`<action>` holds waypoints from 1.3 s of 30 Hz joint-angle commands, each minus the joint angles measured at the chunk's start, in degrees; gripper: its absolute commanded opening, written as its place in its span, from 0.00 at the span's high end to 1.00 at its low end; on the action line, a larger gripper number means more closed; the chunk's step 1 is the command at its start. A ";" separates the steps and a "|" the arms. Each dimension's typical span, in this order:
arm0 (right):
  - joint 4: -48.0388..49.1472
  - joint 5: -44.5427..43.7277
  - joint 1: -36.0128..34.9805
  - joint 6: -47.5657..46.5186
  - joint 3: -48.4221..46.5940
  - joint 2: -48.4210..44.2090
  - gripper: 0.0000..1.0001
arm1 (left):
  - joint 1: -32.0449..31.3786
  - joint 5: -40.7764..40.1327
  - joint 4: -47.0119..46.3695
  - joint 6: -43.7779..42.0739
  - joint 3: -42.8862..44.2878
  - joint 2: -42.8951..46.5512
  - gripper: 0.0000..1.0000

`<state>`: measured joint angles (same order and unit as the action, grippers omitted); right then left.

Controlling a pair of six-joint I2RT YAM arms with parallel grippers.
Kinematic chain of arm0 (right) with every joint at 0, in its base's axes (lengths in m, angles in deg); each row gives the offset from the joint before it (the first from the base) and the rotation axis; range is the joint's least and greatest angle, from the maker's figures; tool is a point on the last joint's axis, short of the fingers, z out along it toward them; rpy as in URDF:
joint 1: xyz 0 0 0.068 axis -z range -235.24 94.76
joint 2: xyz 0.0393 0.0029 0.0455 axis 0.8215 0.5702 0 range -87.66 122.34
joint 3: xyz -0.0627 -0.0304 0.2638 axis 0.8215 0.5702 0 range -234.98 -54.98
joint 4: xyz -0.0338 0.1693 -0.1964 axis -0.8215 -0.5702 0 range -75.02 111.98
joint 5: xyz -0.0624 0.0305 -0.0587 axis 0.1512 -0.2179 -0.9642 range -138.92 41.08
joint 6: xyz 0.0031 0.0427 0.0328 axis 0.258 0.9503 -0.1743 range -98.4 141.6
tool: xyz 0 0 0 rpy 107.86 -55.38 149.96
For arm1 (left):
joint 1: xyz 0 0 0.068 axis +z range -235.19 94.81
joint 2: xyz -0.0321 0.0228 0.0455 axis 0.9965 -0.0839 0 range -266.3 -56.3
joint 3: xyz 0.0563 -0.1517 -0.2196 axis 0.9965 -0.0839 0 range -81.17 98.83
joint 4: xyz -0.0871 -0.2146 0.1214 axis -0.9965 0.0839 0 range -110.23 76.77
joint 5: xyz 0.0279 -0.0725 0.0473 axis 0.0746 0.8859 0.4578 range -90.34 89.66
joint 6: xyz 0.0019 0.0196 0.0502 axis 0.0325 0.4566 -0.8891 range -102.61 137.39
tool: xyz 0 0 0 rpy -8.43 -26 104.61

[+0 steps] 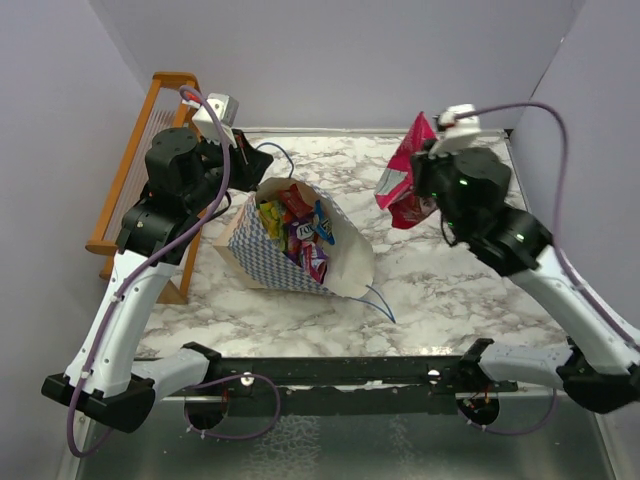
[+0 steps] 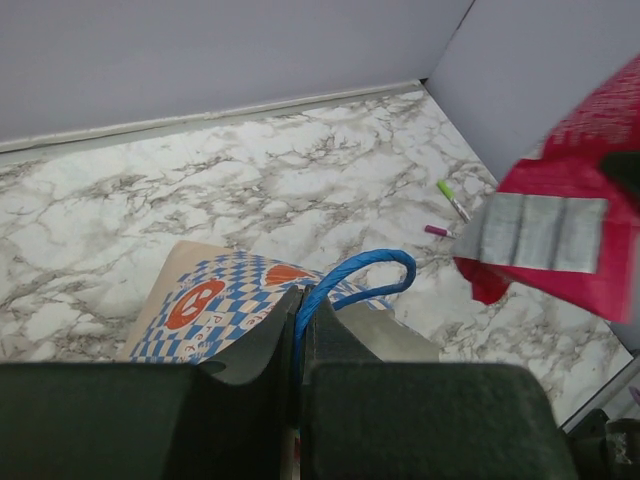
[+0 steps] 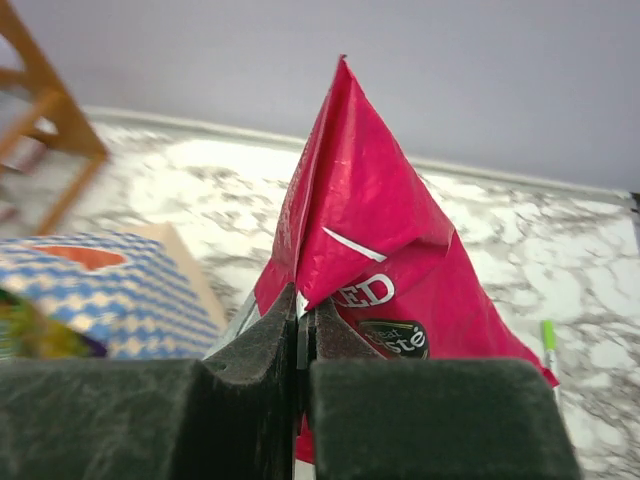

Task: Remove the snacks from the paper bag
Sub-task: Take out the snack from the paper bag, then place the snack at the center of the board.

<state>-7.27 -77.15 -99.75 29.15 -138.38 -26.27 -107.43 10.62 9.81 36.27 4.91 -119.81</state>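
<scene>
The paper bag (image 1: 345,262) lies tilted on the marble table, its mouth open toward the top camera, with several colourful snack packets (image 1: 295,225) inside. My left gripper (image 1: 247,160) is shut on the bag's blue cord handle (image 2: 345,277) and holds up the bag's rim; the checkered side (image 2: 215,300) shows below the fingers. My right gripper (image 1: 425,160) is shut on the pink-red packet (image 1: 405,180), which hangs above the table right of the bag. In the right wrist view the packet (image 3: 370,220) rises from between the shut fingers. It also shows at the right of the left wrist view (image 2: 580,240).
An orange wooden rack (image 1: 135,190) stands at the table's left edge behind the left arm. A green pen (image 2: 452,198) and a purple pen (image 2: 438,231) lie near the right wall; the green pen also shows in the right wrist view (image 3: 548,335). Grey walls enclose the table.
</scene>
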 commanded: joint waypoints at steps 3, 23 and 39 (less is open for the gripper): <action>5.33 -7.70 6.10 -7.58 -3.50 16.35 0.98 | -0.08 3.58 -6.54 0.14 0.50 1.53 1.00; 3.57 8.18 29.75 -27.20 -17.96 49.97 0.98 | -0.08 5.52 -4.53 -0.79 0.70 0.23 1.00; -7.34 29.59 28.52 -13.94 -36.59 69.26 0.68 | -0.08 10.10 -3.83 0.26 0.29 -0.41 1.00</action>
<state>-11.58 -56.76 -70.48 8.91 -173.08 41.59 -107.43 16.79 9.02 35.63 4.63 -120.68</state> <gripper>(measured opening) 0.265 0.019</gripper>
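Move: The right gripper already holds the red snack packet high up. The open table spot for it lies about 30 cm ahead, 7 cm to the right and some 38 cm below. The paper bag stands about 8 cm ahead and 23 cm to the left; the markers lie roughly 20 cm ahead and 20 cm to the right. From the left gripper, the open table spot is some 29 cm ahead and 32 cm to the right, 39 cm down. Swing the right gripper, red snack packet in its grip, quickly forward and down, about 30 cm each way, to the open table beyond and right of the paper bag. Veer some 12 cm right, then come back left about 7 cm while tipping the fingers down about 30 degrees and rolling the hand's left side down. Begin opening the fingers at the end, low over the table. Keep the left gripper shut on the blue handle. ##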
